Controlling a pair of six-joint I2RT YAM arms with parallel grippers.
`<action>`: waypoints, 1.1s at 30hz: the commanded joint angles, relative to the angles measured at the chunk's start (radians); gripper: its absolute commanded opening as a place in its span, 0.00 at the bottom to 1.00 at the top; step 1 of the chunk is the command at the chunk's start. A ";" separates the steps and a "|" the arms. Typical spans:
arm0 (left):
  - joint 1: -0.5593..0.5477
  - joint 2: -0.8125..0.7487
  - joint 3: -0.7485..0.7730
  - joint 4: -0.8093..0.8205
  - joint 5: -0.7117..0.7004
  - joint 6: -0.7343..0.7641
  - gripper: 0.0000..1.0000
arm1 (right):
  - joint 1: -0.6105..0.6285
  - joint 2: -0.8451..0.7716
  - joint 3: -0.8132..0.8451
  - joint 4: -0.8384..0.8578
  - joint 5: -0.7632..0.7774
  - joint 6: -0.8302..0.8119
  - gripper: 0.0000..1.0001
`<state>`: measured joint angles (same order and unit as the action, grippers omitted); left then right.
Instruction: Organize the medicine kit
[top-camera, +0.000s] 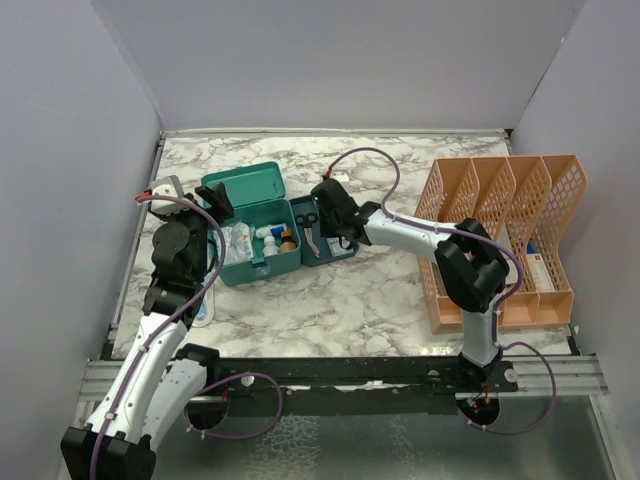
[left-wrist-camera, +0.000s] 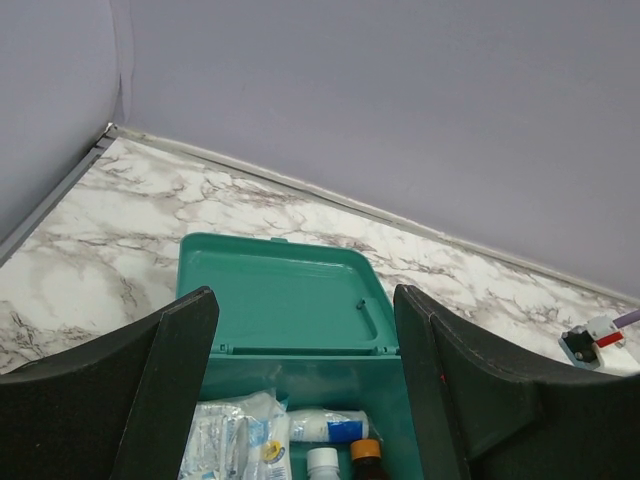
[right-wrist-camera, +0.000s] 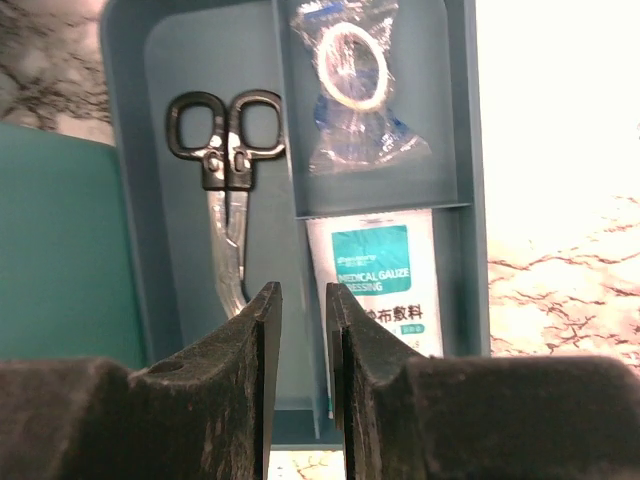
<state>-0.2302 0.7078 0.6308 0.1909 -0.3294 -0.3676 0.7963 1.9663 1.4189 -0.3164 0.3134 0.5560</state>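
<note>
The teal medicine kit (top-camera: 250, 266) lies open at the table's left, its lid (left-wrist-camera: 275, 295) folded back flat. Inside it are plastic-wrapped packs (left-wrist-camera: 225, 440), a white tube (left-wrist-camera: 325, 425), a white-capped bottle (left-wrist-camera: 322, 462) and an orange-capped brown bottle (left-wrist-camera: 366, 452). My left gripper (left-wrist-camera: 305, 295) hangs wide open above the box, holding nothing. The divided insert tray (right-wrist-camera: 165, 280) sits beside the box on the right, holding scissors (right-wrist-camera: 225, 190), a wrapped tape roll (right-wrist-camera: 350, 80) and a gauze pack (right-wrist-camera: 385, 285). My right gripper (right-wrist-camera: 298, 295) hovers over the tray's divider, jaws a narrow gap apart, nothing between them.
An orange mesh file rack (top-camera: 500, 240) stands at the right, with a white box (top-camera: 540, 265) in one slot. Grey walls close in the table at the back and both sides. Bare marble (top-camera: 340, 310) lies in front of the kit.
</note>
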 joint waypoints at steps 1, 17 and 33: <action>0.003 0.001 0.015 -0.007 0.013 0.009 0.75 | -0.002 0.044 0.028 -0.061 0.071 -0.005 0.25; 0.003 0.001 0.017 -0.007 0.021 0.008 0.75 | -0.001 0.119 0.095 -0.082 -0.030 -0.059 0.20; 0.003 0.121 0.122 -0.274 0.001 -0.043 0.77 | -0.001 0.104 0.052 -0.033 0.040 -0.080 0.01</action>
<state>-0.2302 0.7719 0.6621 0.1020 -0.3267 -0.3790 0.7967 2.0880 1.4979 -0.3943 0.3000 0.4877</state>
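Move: The tray's lengthwise divider lies between the right hand's slightly open fingers, its top about 4 cm straight below. The scissors lie some 2 cm ahead and 4 cm to the left, the gauze dressing 1 cm back and 4 cm to the right, the bagged tape roll 7 cm ahead and 2 cm right, all about 6 cm lower. The green box is about 15 cm left. From the left hand, the divider is roughly 20 cm right, 5 cm ahead and 29 cm below. The right hand sinks about 4 cm into the blue-grey tray over the divider between scissors and gauze, dipping about a centimetre to the right and coming back as it goes, then stops, and its fingers close from a quarter open to almost shut, beginning to pinch the divider beside the gauze. Late on, the empty left hand, still wide open, starts down 2 to 3 cm towards the open green box, tipping its fingers a few degrees downward. ##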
